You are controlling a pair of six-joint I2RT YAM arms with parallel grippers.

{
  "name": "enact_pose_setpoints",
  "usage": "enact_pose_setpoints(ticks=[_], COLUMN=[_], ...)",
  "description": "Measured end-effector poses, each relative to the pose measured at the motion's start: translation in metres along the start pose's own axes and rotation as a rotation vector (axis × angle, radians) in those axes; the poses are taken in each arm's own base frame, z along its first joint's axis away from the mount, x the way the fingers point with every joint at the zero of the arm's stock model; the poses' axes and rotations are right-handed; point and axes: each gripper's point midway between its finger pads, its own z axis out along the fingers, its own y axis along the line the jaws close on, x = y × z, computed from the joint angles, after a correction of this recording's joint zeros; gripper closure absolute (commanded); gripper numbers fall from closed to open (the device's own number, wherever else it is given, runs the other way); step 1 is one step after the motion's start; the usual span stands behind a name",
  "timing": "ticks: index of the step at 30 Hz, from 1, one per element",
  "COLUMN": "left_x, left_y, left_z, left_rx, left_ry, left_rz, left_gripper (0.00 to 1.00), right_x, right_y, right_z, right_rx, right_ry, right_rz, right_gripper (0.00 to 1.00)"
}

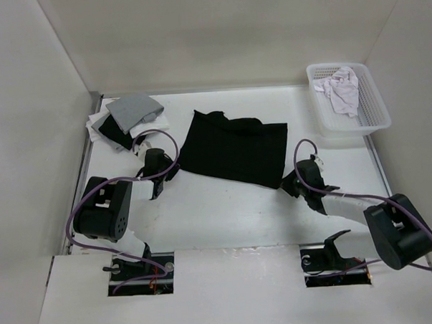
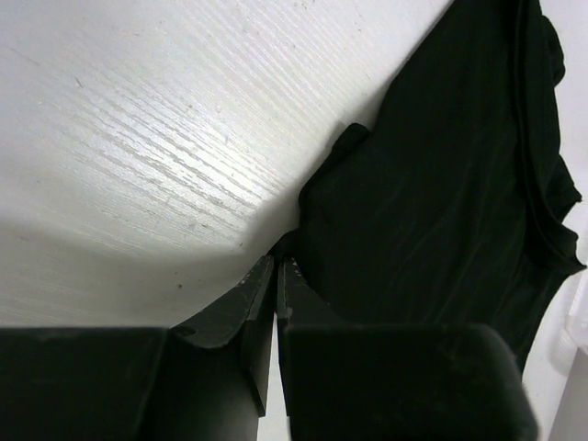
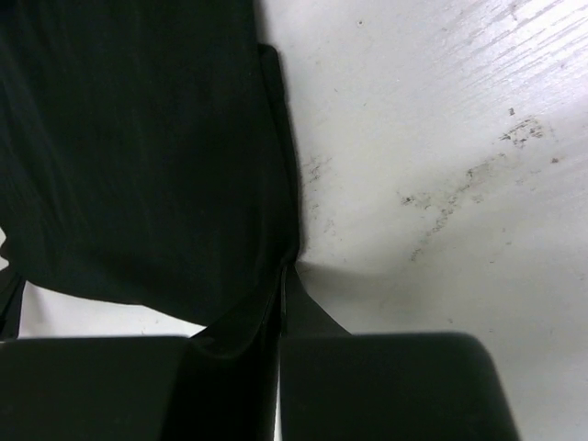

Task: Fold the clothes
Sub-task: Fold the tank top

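Note:
The clothes (image 1: 237,148), one large black sleeveless top, lie spread flat in the middle of the white table (image 1: 226,219). My left gripper (image 1: 174,167) is at the top's near left corner. In the left wrist view its jaws (image 2: 277,263) are shut, with the corner of the black fabric (image 2: 441,184) pinched at the tips. My right gripper (image 1: 288,182) is at the near right corner. In the right wrist view the black fabric (image 3: 138,156) runs down between the shut jaws (image 3: 281,276).
A pile of grey, white and black garments (image 1: 128,117) lies at the back left. A white mesh basket (image 1: 375,101) holding a pale cloth (image 1: 342,90) stands at the back right. White walls close in the left, back and right sides.

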Motion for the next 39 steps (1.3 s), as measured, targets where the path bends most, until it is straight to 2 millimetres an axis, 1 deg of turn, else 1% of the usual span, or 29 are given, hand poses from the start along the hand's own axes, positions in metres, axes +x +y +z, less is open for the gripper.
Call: enact_pose_setpoints(ticks=[2,4,5,7,9,10,12,14,16,17,18,19,20,21,22,23,24,25,27,28,30,33,36,37,39], left_x=[0.001,0.001,-0.002,-0.016,-0.04,-0.055,-0.085,-0.112,-0.134,-0.141,-0.148,-0.152,-0.154,-0.155,-0.154,-0.152,-0.148,-0.144,-0.134,-0.129,-0.116,-0.101,-0.09,-0.087,-0.086], left_y=[-0.001,-0.004,-0.008,-0.026,-0.06,-0.079,-0.115,-0.14,-0.155,-0.159,-0.161,-0.162,-0.161,-0.159,-0.156,-0.152,-0.148,-0.144,-0.135,-0.13,-0.115,-0.088,-0.066,-0.059,-0.053], left_z=[-0.001,-0.009,-0.016,-0.043,-0.083,-0.11,-0.174,-0.236,-0.3,-0.325,-0.349,-0.368,-0.38,-0.387,-0.386,-0.381,-0.371,-0.357,-0.32,-0.3,-0.25,-0.176,-0.101,-0.081,-0.041], left_rx=[0.008,0.023,0.037,0.097,0.21,0.286,0.434,0.552,0.648,0.682,0.712,0.731,0.74,0.739,0.726,0.704,0.672,0.635,0.55,0.504,0.39,0.218,0.072,0.033,-0.023], left_ry=[0.007,0.007,0.0,-0.036,-0.111,-0.163,-0.27,-0.373,-0.469,-0.505,-0.537,-0.561,-0.576,-0.585,-0.584,-0.574,-0.555,-0.533,-0.474,-0.442,-0.369,-0.273,-0.187,-0.158,-0.114], left_rz=[-0.004,-0.008,-0.01,-0.013,-0.018,-0.02,-0.021,-0.026,-0.03,-0.032,-0.033,-0.034,-0.033,-0.03,-0.025,-0.019,-0.01,0.0,0.019,0.028,0.048,0.062,0.063,0.062,0.051], left_gripper=[1.0,1.0,1.0,1.0,1.0,1.0,1.0,1.0,1.0,1.0,1.0,1.0,1.0,1.0,1.0,1.0,1.0,1.0,1.0,1.0,1.0,1.0,1.0,1.0,1.0], right_x=[0.0,-0.001,-0.003,-0.01,-0.021,-0.028,-0.043,-0.056,-0.063,-0.065,-0.065,-0.064,-0.061,-0.058,-0.053,-0.048,-0.044,-0.04,-0.036,-0.036,-0.042,-0.062,-0.082,-0.087,-0.098], right_y=[0.003,0.013,0.023,0.048,0.078,0.095,0.128,0.156,0.171,0.176,0.179,0.18,0.181,0.181,0.18,0.178,0.176,0.175,0.172,0.169,0.16,0.143,0.128,0.122,0.114], right_z=[-0.002,-0.011,-0.02,-0.046,-0.081,-0.103,-0.153,-0.209,-0.254,-0.276,-0.293,-0.305,-0.313,-0.317,-0.317,-0.312,-0.305,-0.295,-0.27,-0.253,-0.215,-0.149,-0.08,-0.057,-0.02], right_rx=[-0.01,-0.049,-0.085,-0.173,-0.266,-0.317,-0.425,-0.538,-0.625,-0.667,-0.7,-0.723,-0.739,-0.743,-0.739,-0.719,-0.693,-0.659,-0.583,-0.537,-0.441,-0.303,-0.197,-0.166,-0.121], right_ry=[-0.003,-0.016,-0.026,-0.057,-0.101,-0.125,-0.174,-0.212,-0.226,-0.225,-0.216,-0.202,-0.185,-0.172,-0.156,-0.142,-0.133,-0.129,-0.13,-0.133,-0.135,-0.117,-0.059,-0.03,0.015], right_rz=[0.0,-0.01,-0.021,-0.046,-0.08,-0.099,-0.129,-0.148,-0.158,-0.161,-0.165,-0.17,-0.178,-0.187,-0.203,-0.225,-0.245,-0.268,-0.307,-0.319,-0.324,-0.28,-0.221,-0.203,-0.168], right_gripper=[1.0,1.0,1.0,1.0,1.0,1.0,1.0,1.0,1.0,1.0,1.0,1.0,0.99,0.99,0.99,0.99,0.99,0.99,0.99,0.99,0.99,0.99,0.99,0.99,0.99])
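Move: Both my grippers already pinch the near edge of the folded tank top just above the table. Its middle lies some 7 cm ahead and 18 cm to the right of my left hand, and about 14 cm ahead and 14 cm to the left of my right. The clothes pile is roughly 17 cm ahead and 14 cm left of my left hand; the white basket sits about 30 cm ahead and 22 cm right of my right hand. Keeping both pinches shut, I whip the tank top's held edge up some 35 to 40 cm and back towards my bases, my fingers tipping upward as they rise. Then I swing both hands about 20 cm forward and down towards the table, tipping the fingers down again, and am still going with the edge aloft. ##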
